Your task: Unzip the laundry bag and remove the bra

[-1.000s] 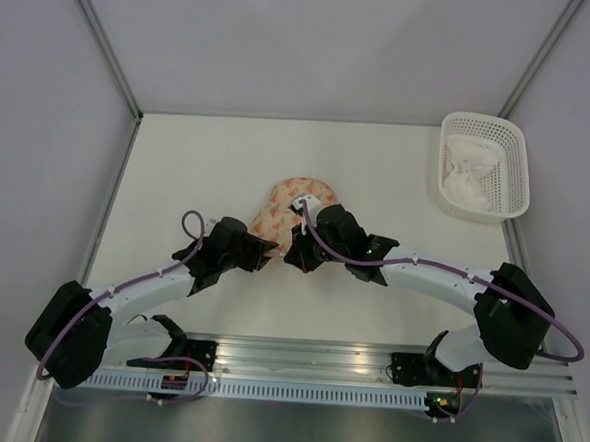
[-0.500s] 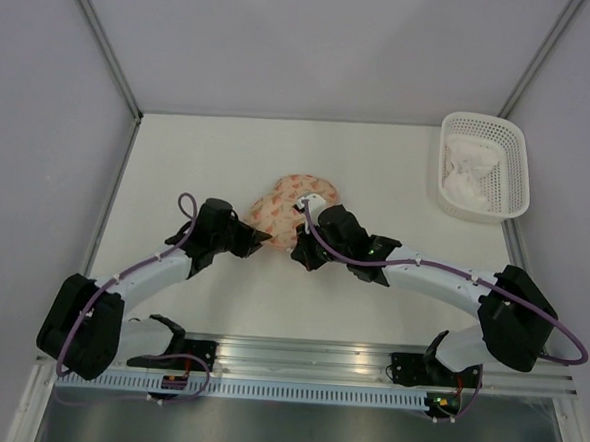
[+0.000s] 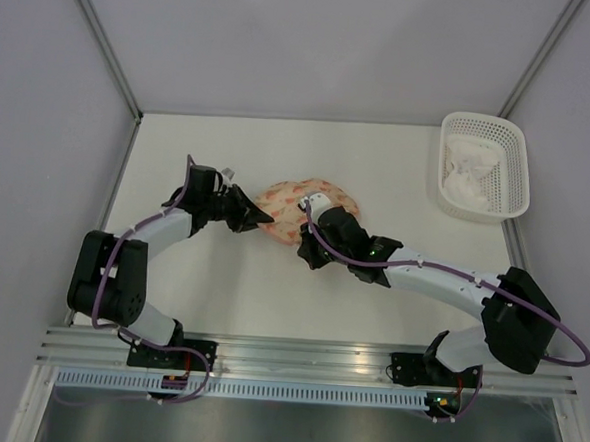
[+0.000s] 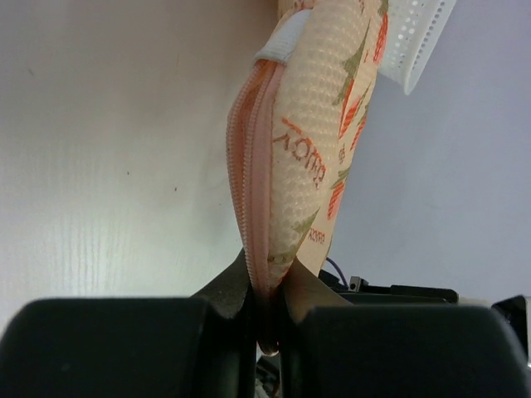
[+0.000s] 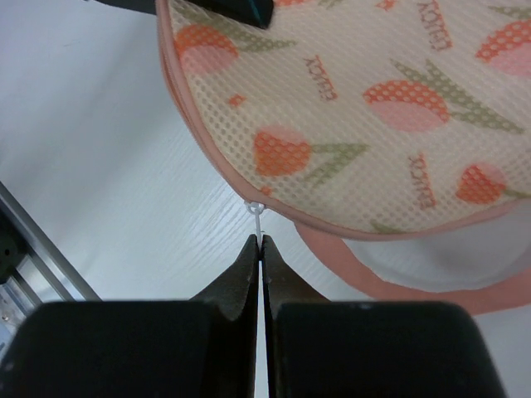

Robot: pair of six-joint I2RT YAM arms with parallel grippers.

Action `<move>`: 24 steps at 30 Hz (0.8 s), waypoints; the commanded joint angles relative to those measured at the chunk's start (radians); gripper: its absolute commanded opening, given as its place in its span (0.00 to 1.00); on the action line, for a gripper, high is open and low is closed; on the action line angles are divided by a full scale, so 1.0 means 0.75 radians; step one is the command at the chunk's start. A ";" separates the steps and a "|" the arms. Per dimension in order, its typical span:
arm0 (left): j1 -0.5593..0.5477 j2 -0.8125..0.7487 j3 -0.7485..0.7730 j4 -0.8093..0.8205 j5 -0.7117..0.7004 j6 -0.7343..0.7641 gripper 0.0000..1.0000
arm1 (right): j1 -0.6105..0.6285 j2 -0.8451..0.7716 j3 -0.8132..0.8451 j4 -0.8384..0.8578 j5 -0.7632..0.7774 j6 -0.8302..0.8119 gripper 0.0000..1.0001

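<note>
The laundry bag [image 3: 298, 201], cream with orange-pink prints and salmon trim, lies at the table's middle. My left gripper [image 3: 263, 219] is at its left end, shut on the zipper-trimmed edge [image 4: 264, 274]; the bag [image 4: 319, 141] rises edge-on from the jaws. My right gripper [image 3: 307, 244] is at the bag's near side, shut on the thin white zipper pull [image 5: 259, 217] hanging from the trim. In the right wrist view the bag [image 5: 357, 108] gapes at lower right, and white padded fabric, the bra [image 5: 444, 257], shows between the flap and the lower trim.
A white lattice basket [image 3: 514, 164] holding white cloth [image 3: 468, 172] stands at the table's far right corner, and its corner [image 4: 415, 41] shows behind the bag. Frame posts rise at both back corners. A metal rail [image 3: 306, 367] runs along the near edge.
My left arm has moved up and toward the back and its gripper has closed on the bag's left edge. The bag has shifted a little to the right. The right gripper stays shut on the pull.
</note>
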State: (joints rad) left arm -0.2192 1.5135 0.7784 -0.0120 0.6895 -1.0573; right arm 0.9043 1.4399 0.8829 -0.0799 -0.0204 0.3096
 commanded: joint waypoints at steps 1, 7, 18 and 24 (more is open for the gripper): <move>0.090 0.001 0.142 -0.094 0.222 0.296 0.05 | 0.001 -0.061 -0.007 -0.106 0.125 -0.014 0.00; 0.198 0.005 0.204 -0.372 0.312 0.525 0.03 | -0.036 -0.106 -0.020 -0.149 0.201 -0.006 0.00; 0.249 -0.103 0.210 -0.632 0.379 0.733 0.02 | -0.142 -0.106 -0.056 -0.139 0.174 -0.008 0.00; 0.255 -0.216 0.200 -0.653 0.534 0.706 0.02 | -0.175 -0.081 -0.085 -0.131 0.176 0.000 0.00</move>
State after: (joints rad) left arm -0.0380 1.4288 0.8944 -0.4786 0.9417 -0.5739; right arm 0.7956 1.3788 0.8391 -0.1631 0.0723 0.3099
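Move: The right hand already pinches the zip pull, which lies about 9 cm right of and 6 cm nearer than the left hand. The left hand already grips the laundry bag's left end, some 6 cm ahead and 9 cm left of the right hand. The bag's middle lies about 4 cm ahead, 8 cm right of the left hand and 10 cm straight ahead of the right, a few centimetres below both. Right hand draws the pinched zip pull some 6 cm right; left tugs its bag end left, then back. ##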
